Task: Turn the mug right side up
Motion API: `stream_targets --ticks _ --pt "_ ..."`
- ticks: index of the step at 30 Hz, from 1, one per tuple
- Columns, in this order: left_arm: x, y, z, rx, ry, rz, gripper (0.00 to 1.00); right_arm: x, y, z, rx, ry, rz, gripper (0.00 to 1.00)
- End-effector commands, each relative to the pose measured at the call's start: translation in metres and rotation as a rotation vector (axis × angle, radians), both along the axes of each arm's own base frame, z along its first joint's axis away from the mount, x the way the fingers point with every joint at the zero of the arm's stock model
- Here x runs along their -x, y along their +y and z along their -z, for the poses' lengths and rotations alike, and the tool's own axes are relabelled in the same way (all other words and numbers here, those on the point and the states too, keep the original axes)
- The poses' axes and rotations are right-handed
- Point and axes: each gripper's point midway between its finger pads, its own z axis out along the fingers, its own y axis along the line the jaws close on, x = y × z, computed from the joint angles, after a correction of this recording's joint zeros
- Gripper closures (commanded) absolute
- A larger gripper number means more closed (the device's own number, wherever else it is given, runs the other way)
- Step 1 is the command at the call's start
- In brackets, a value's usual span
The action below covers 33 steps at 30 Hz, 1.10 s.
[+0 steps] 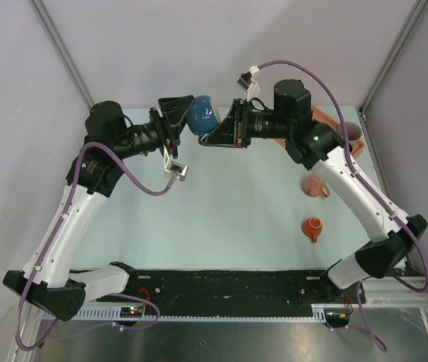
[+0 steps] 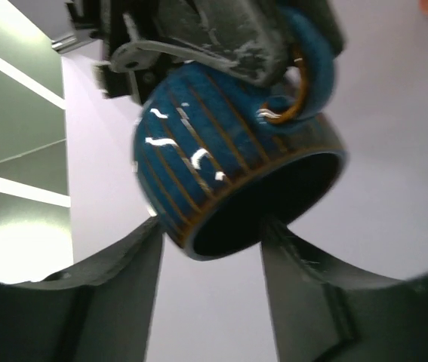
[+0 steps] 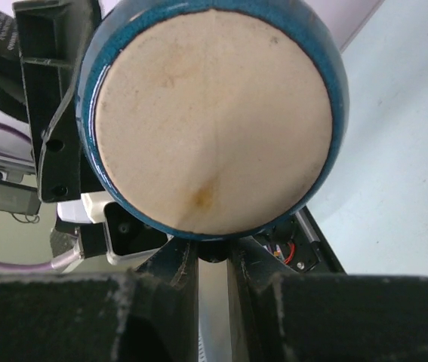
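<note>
The blue mug [image 1: 202, 113] with thin orange stripes hangs in the air between both arms, at the back middle. In the left wrist view the mug [image 2: 221, 166] tilts its dark mouth down towards the camera. In the right wrist view its beige unglazed base [image 3: 214, 113] faces the camera. My right gripper [image 1: 212, 136] is shut on the mug's handle [image 2: 304, 90], its jaws close together [image 3: 214, 253]. My left gripper [image 2: 212, 222] is open, its fingers on either side of the mug's lower rim; I cannot tell whether they touch.
A salmon mug [image 1: 315, 185] and a small orange cup [image 1: 312, 228] stand on the pale table [image 1: 221, 219] at the right. More brownish crockery [image 1: 349, 136] lies behind the right arm. White walls enclose the back and sides.
</note>
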Motion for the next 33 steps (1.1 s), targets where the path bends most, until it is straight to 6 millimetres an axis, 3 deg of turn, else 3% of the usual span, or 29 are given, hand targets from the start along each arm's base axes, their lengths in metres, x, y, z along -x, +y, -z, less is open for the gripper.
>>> stream_targets --ticks 1,2,4,8,10,11,12,15,16,19,22,29,33 --pt "0.016 -0.010 -0.015 0.013 -0.125 0.083 0.52 0.018 0.012 -0.038 -0.111 -0.092 -0.126 1.00" --pt "0.016 -0.011 -0.016 0.022 -0.124 0.083 0.60 0.018 0.013 -0.037 -0.109 -0.087 -0.133 1.00" --pt "0.015 -0.009 -0.017 0.034 -0.118 0.071 0.68 0.016 0.015 -0.032 -0.100 -0.077 -0.141 1.00" --pt "0.022 -0.012 -0.005 0.026 -0.110 0.102 0.64 0.012 0.021 -0.026 -0.103 -0.050 -0.161 1.00" --pt "0.024 -0.013 0.002 0.024 -0.094 0.114 0.75 0.010 0.024 -0.027 -0.113 -0.046 -0.165 1.00" --pt "0.024 -0.013 0.006 0.023 -0.086 0.114 0.87 0.010 0.025 -0.028 -0.118 -0.042 -0.169 1.00" --pt "0.024 -0.012 0.008 0.022 -0.082 0.109 0.94 0.008 0.026 -0.027 -0.120 -0.038 -0.169 1.00" --pt "0.019 -0.009 0.012 0.037 -0.033 0.074 0.99 -0.004 0.026 -0.017 -0.099 -0.014 -0.123 0.98" --pt "0.015 -0.006 0.013 0.049 -0.004 0.044 0.99 -0.013 0.023 -0.012 -0.086 -0.005 -0.083 0.92" --pt "-0.003 0.006 0.025 0.123 0.166 -0.075 1.00 -0.038 0.012 0.003 -0.032 -0.023 0.047 0.59" --pt "-0.026 0.021 0.049 0.218 0.373 -0.233 1.00 -0.057 0.006 0.018 0.035 -0.058 0.151 0.39" --pt "-0.038 0.047 0.140 0.333 0.848 -0.518 1.00 -0.078 0.004 0.070 0.168 -0.002 0.196 0.05" --pt "-0.030 0.059 0.191 0.429 1.159 -0.700 1.00 -0.094 -0.012 0.099 0.288 -0.023 0.282 0.01"
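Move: The right fingers still hold the blue mug up by its handle, with the mug's middle about 5 cm ahead, 1 cm left and 1 cm above the right hand point. From the left hand the mug's middle is roughly 5 cm to the right, 2 cm back and about level. The mouth faces that half-open gripper, and the rim wall is between its fingertips. The right fingertips on the handle lie some 7 cm back, 6 cm to the right and 1 cm below the left hand. The left hand holds nearly still and closes its fingers on the mug's rim wall while the right hand, still on the handle, eases a couple of centimetres left and down; the right fingers then open wide, let go of the handle and draw off forward and down about 8 cm. With its pinch kept on the rim, the left hand sinks some 16 cm towards the table, drifting a little forward and left, as the wrist pitches its fingers downward and swings counter-clockwise, about 55 degrees in all. ##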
